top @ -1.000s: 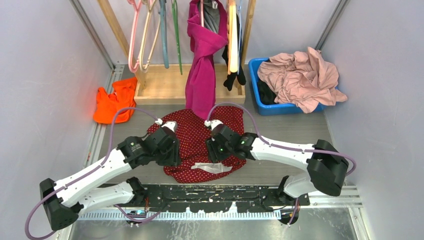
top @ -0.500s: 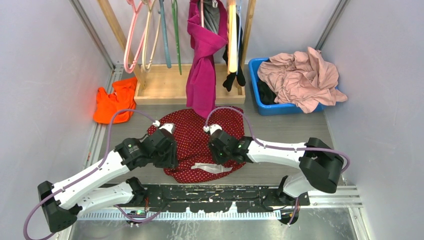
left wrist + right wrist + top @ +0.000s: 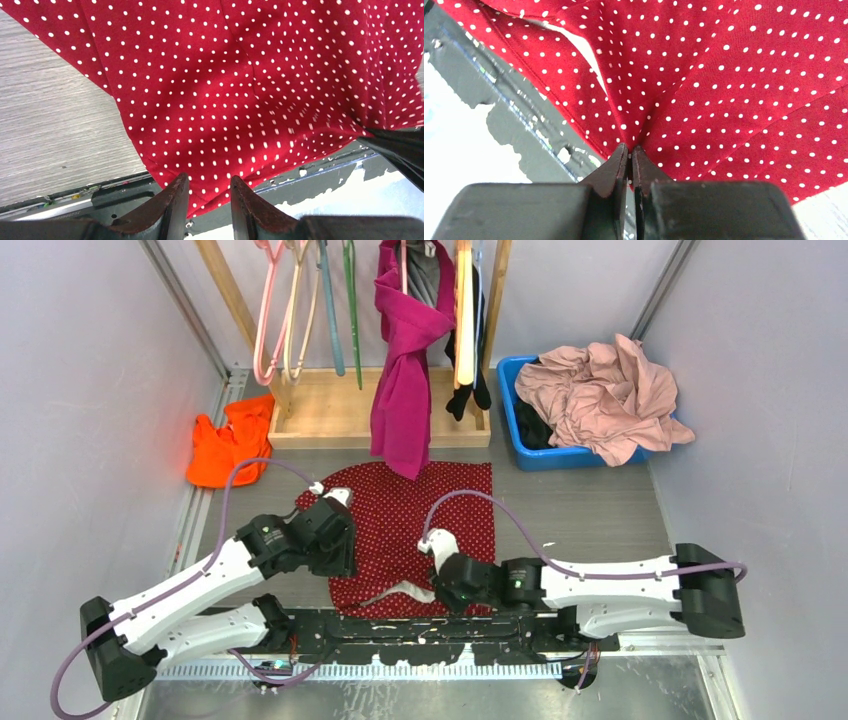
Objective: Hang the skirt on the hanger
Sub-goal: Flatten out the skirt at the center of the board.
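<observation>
The skirt [image 3: 400, 515], dark red with small white dots, lies spread on the table between my arms. My left gripper [image 3: 343, 558] stands open over its near left hem, fingers apart with dotted fabric [image 3: 240, 90] showing in the gap [image 3: 209, 182]. Near the table's front edge, my right gripper [image 3: 438, 590] is shut on a pinched fold of the skirt [image 3: 724, 90]; the cloth gathers into creases at the fingertips [image 3: 630, 149]. A white inner lining shows beside it. The hanger [image 3: 262, 340], thin and pink, hangs on the rack at the back left, far from both grippers.
A magenta garment [image 3: 405, 380] hangs from the rack down to the skirt's far edge. The wooden rack holds other hangers. A blue bin [image 3: 520, 430] with a pale pink garment stands back right. An orange cloth [image 3: 225, 445] lies at the left.
My right arm swung from the skirt's middle toward the near edge and its jaws closed on the fabric. The skirt's far right part now lies flatter. The left arm stayed put.
</observation>
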Robot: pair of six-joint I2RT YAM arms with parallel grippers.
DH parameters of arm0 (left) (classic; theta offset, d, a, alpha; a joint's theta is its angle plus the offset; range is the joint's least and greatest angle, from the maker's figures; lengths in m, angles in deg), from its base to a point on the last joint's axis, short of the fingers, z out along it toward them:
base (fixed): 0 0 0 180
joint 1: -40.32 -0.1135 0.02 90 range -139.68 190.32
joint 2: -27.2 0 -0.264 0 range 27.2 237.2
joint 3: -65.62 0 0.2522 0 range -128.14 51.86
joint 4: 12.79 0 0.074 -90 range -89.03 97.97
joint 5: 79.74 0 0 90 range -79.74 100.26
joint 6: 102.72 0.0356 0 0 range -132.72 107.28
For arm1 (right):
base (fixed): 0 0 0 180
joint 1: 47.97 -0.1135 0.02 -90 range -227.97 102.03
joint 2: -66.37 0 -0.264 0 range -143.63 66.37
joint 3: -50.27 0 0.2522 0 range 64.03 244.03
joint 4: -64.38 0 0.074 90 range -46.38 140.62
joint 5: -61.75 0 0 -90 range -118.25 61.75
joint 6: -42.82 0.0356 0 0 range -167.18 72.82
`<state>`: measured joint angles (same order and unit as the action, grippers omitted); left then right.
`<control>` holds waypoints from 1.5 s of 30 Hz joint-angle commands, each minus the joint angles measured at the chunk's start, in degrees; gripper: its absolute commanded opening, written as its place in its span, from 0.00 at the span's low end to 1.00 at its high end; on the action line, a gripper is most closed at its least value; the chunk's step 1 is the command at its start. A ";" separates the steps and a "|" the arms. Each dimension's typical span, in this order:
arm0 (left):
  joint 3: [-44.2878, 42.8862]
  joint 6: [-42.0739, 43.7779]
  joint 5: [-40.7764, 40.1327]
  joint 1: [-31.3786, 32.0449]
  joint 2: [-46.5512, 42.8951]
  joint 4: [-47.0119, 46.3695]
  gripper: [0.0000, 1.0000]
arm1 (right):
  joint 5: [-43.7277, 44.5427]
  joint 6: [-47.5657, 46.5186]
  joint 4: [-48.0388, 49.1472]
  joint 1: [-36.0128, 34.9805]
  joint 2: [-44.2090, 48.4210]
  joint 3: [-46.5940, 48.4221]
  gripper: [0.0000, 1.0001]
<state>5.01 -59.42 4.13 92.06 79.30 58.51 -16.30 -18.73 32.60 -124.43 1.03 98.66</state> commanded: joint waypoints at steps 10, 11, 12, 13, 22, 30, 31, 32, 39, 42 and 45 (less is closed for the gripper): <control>4.12 -0.59 5.93 0.40 2.45 -5.44 0.36 | 3.77 11.59 -0.46 -4.10 7.22 -3.45 0.31; 4.58 -0.73 6.15 0.42 2.14 -5.35 0.36 | 2.70 12.19 -0.41 -4.12 7.00 -3.51 0.31; 4.96 -1.01 6.45 0.57 1.85 -5.28 0.36 | 1.86 12.58 -0.81 -4.07 6.67 -3.34 0.31; 5.46 -1.32 6.88 0.86 1.57 -5.18 0.36 | 0.87 12.75 -1.25 -4.17 6.44 -3.20 0.28; 10.67 -9.08 5.34 10.79 2.69 -8.82 0.36 | 1.98 14.48 -3.57 -5.45 7.65 0.25 0.42; 16.15 -17.74 2.90 20.19 1.42 -10.01 0.34 | 8.49 17.83 -5.96 -5.52 7.30 2.98 0.46; 17.01 -19.28 2.62 21.16 0.69 -10.05 0.34 | 9.86 18.69 -6.54 -5.46 7.78 2.88 0.46; 17.95 -20.29 2.43 22.08 0.25 -10.00 0.34 | 10.89 19.35 -6.95 -5.38 8.21 2.77 0.47; 19.93 -24.20 1.53 27.09 2.79 -13.44 0.33 | 14.08 26.14 -11.24 -0.68 8.98 1.20 0.57; 17.09 -24.80 -0.32 28.34 1.46 -11.29 0.32 | 12.30 29.64 -12.75 4.68 10.52 -1.11 0.62; 11.64 -24.30 -2.64 29.18 -0.76 -5.38 0.33 | 11.96 31.65 -14.59 9.10 12.91 -2.91 0.63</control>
<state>23.80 -82.57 5.68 120.17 81.48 48.98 -5.99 7.41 21.03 -119.58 10.62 97.50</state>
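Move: The right hand, still pinching the skirt's upper layer, takes it towards the near edge, about 5 cm back and 5 cm below; the near right corner lies 9 cm to the right and 5 cm back, the pale waist opening roughly 10 cm to the left, level with the hand but 5 cm down. From the left hand, the skirt's near left corner is about 8 cm back, 1 cm left and 11 cm below, the waist opening some 11 cm right, 2 cm back. The right hand eases its pinched fold a few centimetres back towards the bases as its fingers begin to open, lets go of the cloth, then lifts slightly and swings forward and to the right over the skirt, opening wider and turning some 30 degrees clockwise. Meanwhile the left hand, fingers staying part open, sinks and then draws back and down together, about 11 cm back and 10 cm down, to the skirt's near left corner, tipping its fingers back towards the base. ##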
